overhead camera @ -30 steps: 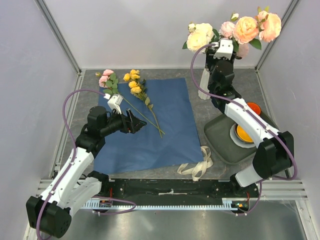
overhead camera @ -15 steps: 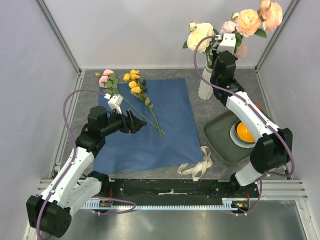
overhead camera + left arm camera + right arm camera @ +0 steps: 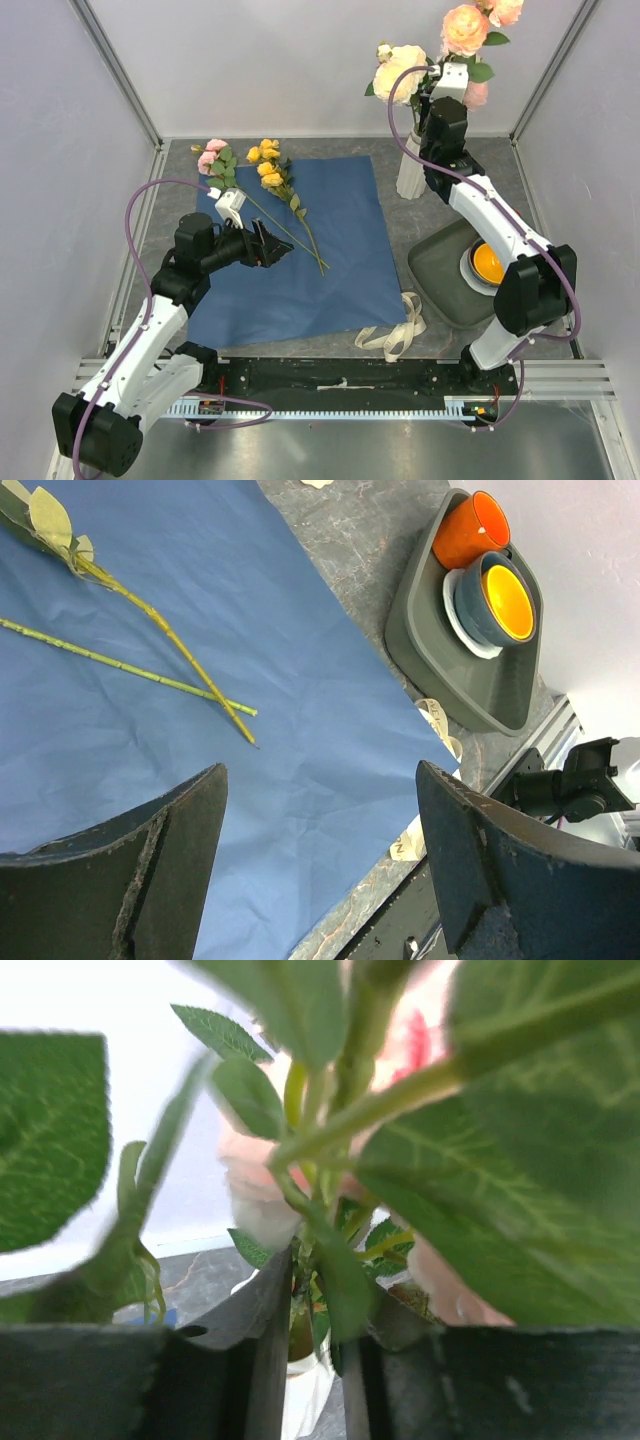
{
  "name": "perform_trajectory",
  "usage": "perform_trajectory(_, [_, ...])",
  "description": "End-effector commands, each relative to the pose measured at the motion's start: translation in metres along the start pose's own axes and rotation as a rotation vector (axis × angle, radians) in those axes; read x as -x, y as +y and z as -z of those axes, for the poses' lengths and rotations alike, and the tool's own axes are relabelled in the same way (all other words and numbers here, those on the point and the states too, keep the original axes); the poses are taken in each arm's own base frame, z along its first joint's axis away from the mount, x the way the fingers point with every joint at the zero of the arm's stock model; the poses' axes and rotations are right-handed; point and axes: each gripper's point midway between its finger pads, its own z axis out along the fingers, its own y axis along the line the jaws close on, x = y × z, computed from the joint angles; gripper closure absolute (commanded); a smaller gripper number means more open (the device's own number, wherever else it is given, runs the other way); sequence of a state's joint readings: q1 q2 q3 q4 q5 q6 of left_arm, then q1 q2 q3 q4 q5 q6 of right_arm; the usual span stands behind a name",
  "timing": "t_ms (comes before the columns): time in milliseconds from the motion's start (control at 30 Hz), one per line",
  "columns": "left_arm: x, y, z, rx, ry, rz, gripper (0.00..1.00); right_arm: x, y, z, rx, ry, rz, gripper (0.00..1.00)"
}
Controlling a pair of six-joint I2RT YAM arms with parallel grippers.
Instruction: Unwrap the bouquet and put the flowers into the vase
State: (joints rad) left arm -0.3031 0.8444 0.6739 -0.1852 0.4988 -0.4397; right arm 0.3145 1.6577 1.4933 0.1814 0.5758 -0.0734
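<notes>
The white ribbed vase (image 3: 409,172) stands at the back right with cream roses (image 3: 400,70) in it. Just above its rim, my right gripper (image 3: 446,98) is shut on green flower stems (image 3: 312,1260), and their peach roses (image 3: 466,27) stand high over it. In the right wrist view the vase mouth (image 3: 308,1385) shows below the jaws. The bouquet's blue paper (image 3: 300,240) lies spread flat, and on it lie a pink flower (image 3: 213,156) and a yellow flower (image 3: 268,165). My left gripper (image 3: 270,245) hovers open over the paper, short of their stem ends (image 3: 235,720).
A dark grey tray (image 3: 440,280) at the right holds an orange cup (image 3: 472,530) and a blue bowl (image 3: 505,600). The cream ribbon (image 3: 396,332) lies loose by the paper's near right corner. Grey walls close in the table.
My right gripper has closed on the stems and swung slightly sideways over the vase, carrying the peach roses along. The left arm has not moved.
</notes>
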Motion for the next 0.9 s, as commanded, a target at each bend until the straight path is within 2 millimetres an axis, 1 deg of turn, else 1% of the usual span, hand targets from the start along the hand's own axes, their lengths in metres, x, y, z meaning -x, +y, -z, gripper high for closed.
perform_trajectory(0, [0.008, -0.003, 0.001, -0.014, -0.028, -0.023, 0.18, -0.014, -0.007, 0.015, -0.002, 0.070, -0.086, 0.65])
perform_trajectory(33, [0.008, -0.003, 0.000, -0.015, -0.026, -0.022, 0.18, -0.023, -0.008, 0.019, 0.001, 0.089, -0.088, 0.62])
perform_trajectory(100, [0.007, -0.003, 0.000, -0.014, -0.022, -0.020, 0.18, -0.027, -0.008, 0.027, 0.011, 0.122, -0.117, 0.57])
perform_trajectory(133, [0.007, -0.004, 0.000, -0.020, -0.021, -0.019, 0.18, -0.024, -0.008, 0.029, 0.018, 0.126, -0.125, 0.49])
perform_trajectory(200, [0.006, -0.005, -0.001, -0.026, -0.018, -0.018, 0.18, -0.031, -0.009, 0.035, 0.020, 0.182, -0.109, 0.41])
perform_trajectory(233, [0.007, -0.005, -0.001, -0.028, -0.018, -0.014, 0.18, -0.033, -0.010, 0.037, 0.016, 0.199, -0.115, 0.33])
perform_trajectory(267, [0.007, -0.005, -0.001, -0.029, -0.018, -0.014, 0.18, -0.031, -0.013, 0.039, 0.009, 0.207, -0.115, 0.29])
perform_trajectory(300, [0.007, -0.005, -0.002, -0.028, -0.018, -0.012, 0.18, -0.034, -0.013, 0.042, 0.014, 0.232, -0.106, 0.25])
perform_trajectory(333, [0.006, -0.005, -0.002, -0.031, -0.017, -0.008, 0.18, -0.035, -0.012, 0.044, 0.023, 0.244, -0.099, 0.16])
perform_trajectory(400, [0.006, -0.005, -0.002, -0.033, -0.019, -0.008, 0.18, -0.041, -0.015, 0.051, 0.020, 0.291, -0.095, 0.10])
perform_trajectory(433, [0.006, -0.005, -0.002, -0.035, -0.018, -0.005, 0.18, -0.040, -0.013, 0.054, 0.031, 0.300, -0.107, 0.04])
perform_trajectory(467, [0.006, -0.005, -0.002, -0.031, -0.017, -0.001, 0.18, -0.040, -0.010, 0.058, 0.049, 0.311, -0.134, 0.02])
perform_trajectory(500, [0.005, -0.004, -0.004, -0.031, -0.013, 0.002, 0.18, -0.046, -0.004, 0.064, 0.089, 0.341, -0.138, 0.02])
perform_trajectory(567, [0.005, -0.003, -0.005, -0.028, -0.004, 0.011, 0.18, -0.049, 0.000, 0.069, 0.113, 0.370, -0.163, 0.02])
perform_trajectory(600, [0.004, -0.002, -0.007, -0.027, 0.002, 0.020, 0.18, -0.057, 0.003, 0.074, 0.127, 0.401, -0.161, 0.02])
perform_trajectory(633, [0.003, -0.002, -0.008, -0.029, 0.008, 0.023, 0.18, -0.059, 0.009, 0.077, 0.162, 0.421, -0.166, 0.02])
perform_trajectory(667, [0.002, -0.001, -0.009, -0.026, 0.011, 0.029, 0.18, -0.067, 0.011, 0.077, 0.166, 0.448, -0.162, 0.02])
perform_trajectory(767, [0.001, 0.000, -0.012, -0.027, 0.017, 0.041, 0.18, -0.076, 0.016, 0.082, 0.187, 0.514, -0.152, 0.02])
perform_trajectory(800, [0.002, 0.000, -0.012, -0.025, 0.016, 0.049, 0.18, -0.081, 0.018, 0.086, 0.196, 0.535, -0.164, 0.02])
perform_trajectory(833, [0.002, 0.000, -0.014, -0.027, 0.020, 0.058, 0.18, -0.079, 0.027, 0.093, 0.255, 0.548, -0.184, 0.02])
perform_trajectory(867, [0.004, 0.000, -0.015, -0.023, 0.017, 0.065, 0.18, -0.086, 0.031, 0.099, 0.284, 0.567, -0.194, 0.02])
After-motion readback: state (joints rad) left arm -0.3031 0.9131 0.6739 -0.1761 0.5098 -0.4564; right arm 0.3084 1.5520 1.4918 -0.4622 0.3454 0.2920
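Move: Just under the right hand, roughly 5 cm down and 2 cm ahead, is the mouth of the vase, about 1 cm to its left; the fingers are nearly shut on the peach roses' stems. The cream roses stand some 6 cm left, 2 ahead and 3 above. The tray lies about 28 cm back, 11 right and 32 below. From the left hand, the vase mouth is about 29 cm ahead, 32 right and 9 up. Letting go of the peach roses' stems, the right hand spreads its fingers wide while it sinks about 9 cm and draws back some 7 cm from over the vase mouth, easing a little left towards the end. The wrist tips the fingers down by roughly 30 degrees with a slight roll, leaving them open and empty in front of the vase. ##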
